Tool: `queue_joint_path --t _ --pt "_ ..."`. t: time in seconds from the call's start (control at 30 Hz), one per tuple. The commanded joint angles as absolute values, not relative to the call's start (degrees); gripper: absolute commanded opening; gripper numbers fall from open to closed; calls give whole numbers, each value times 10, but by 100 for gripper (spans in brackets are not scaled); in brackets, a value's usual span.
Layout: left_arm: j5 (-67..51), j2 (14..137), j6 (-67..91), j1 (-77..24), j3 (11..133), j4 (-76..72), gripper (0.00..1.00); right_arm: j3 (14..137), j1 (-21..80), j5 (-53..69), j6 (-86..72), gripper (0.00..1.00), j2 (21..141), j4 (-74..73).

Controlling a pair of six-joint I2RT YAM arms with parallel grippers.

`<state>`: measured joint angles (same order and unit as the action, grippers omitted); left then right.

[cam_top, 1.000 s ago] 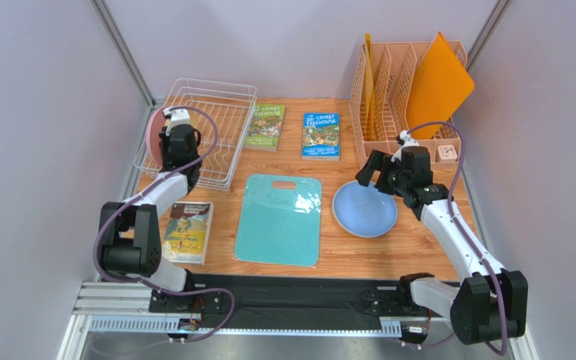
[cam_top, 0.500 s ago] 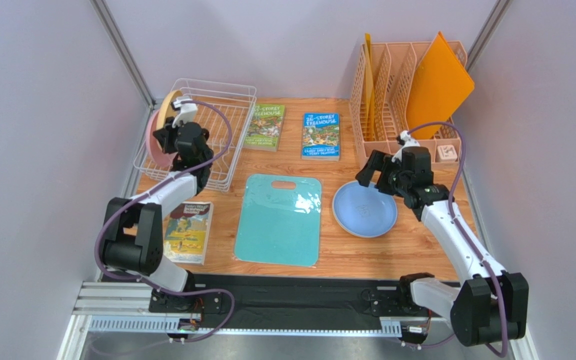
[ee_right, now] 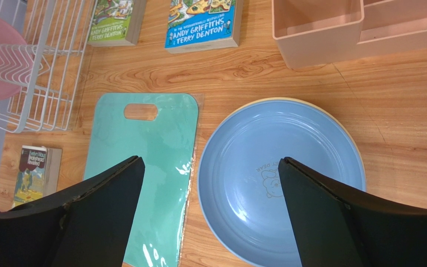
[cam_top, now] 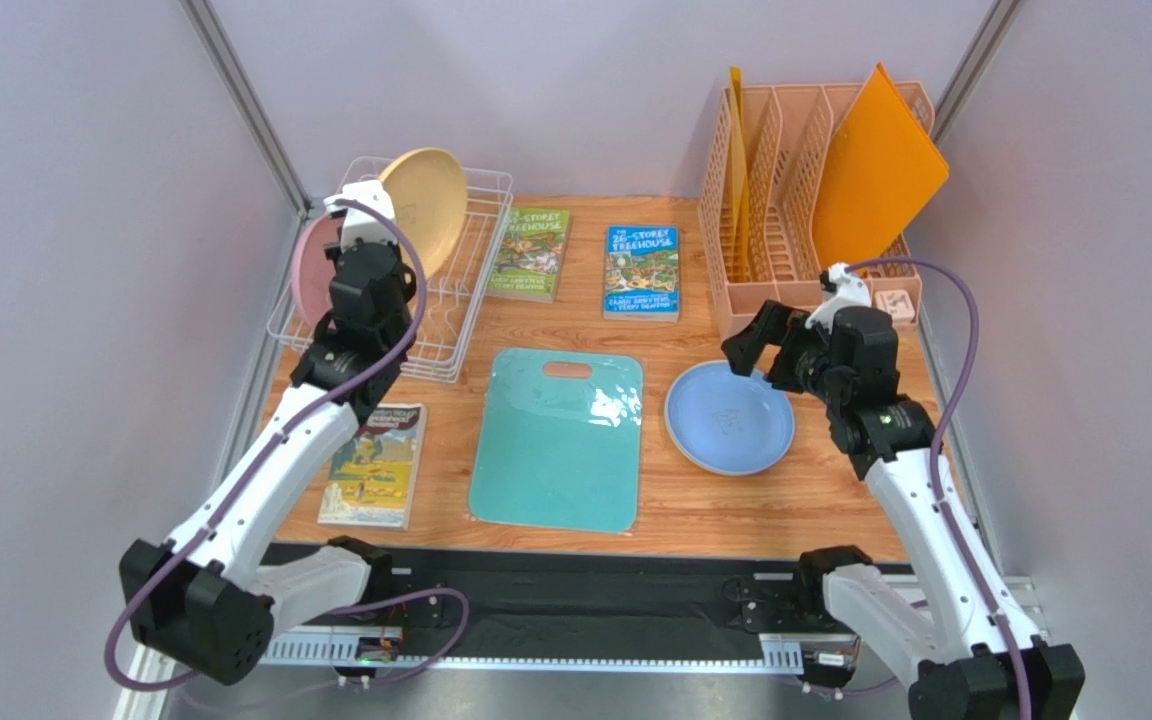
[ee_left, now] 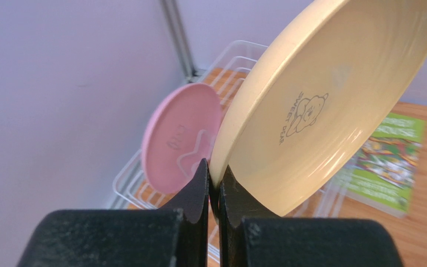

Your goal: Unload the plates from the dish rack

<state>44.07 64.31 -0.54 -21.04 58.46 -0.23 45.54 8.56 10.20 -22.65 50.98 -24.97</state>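
My left gripper [ee_left: 214, 178] is shut on the rim of a tan-yellow plate [ee_left: 321, 111], held tilted on edge above the white wire dish rack [cam_top: 455, 308]. A pink plate [cam_top: 301, 273] stands upright in the rack's left end, just behind my left fingers [ee_left: 199, 186]. A blue plate [ee_right: 280, 178] lies flat on the table, with a thin tan edge showing round its far rim. My right gripper [ee_right: 210, 162] hangs open above the blue plate's back edge, with nothing between its jaws.
A teal cutting board [cam_top: 558, 438] lies left of the blue plate. Two books [cam_top: 531, 252] [cam_top: 642, 270] lie at the back and a third [cam_top: 376, 462] at the front left. The peach slatted organizer [cam_top: 778, 195] with orange boards [cam_top: 875, 165] stands at the back right.
My left arm has lifted the tan-yellow plate up out of the rack and turned it to the right. My right arm has risen a little, still open.
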Motion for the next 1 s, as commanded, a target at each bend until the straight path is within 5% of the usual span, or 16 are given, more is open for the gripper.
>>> queue_joint_path --t 0.0,0.47,0.97 --pt "297 610 113 -223 602 115 0 467 92 116 -232 98 483 -260" --pt "170 617 217 -295 553 112 0 466 119 180 -242 98 447 -231" --pt "134 631 265 -387 535 121 0 509 243 130 -221 98 624 -130"
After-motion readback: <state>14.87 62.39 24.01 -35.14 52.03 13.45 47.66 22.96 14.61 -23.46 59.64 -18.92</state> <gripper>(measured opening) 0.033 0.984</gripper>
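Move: The left hand already holds the yellow plate by its rim and carries it to the open right gripper, roughly 51 cm to its right, 9 cm back and 13 cm lower. The teal board lies some 26 cm right and 12 cm back of the left hand, 32 cm down. From the right hand the yellow plate is about 47 cm left, 14 cm ahead and 16 cm up; the blue plate is nearly straight below, 18 cm down, 2 cm right. Keeping its pinch on the yellow plate's rim, the left hand swings away from the rack some 17 cm right, dropping about 10 cm and drawing back 6, turning clockwise towards the right gripper. The right hand, fingers wide open, first lifts and backs a little, then sweeps about 9 cm left towards the plate, sinking again and coming forward slightly as it turns counter-clockwise. ##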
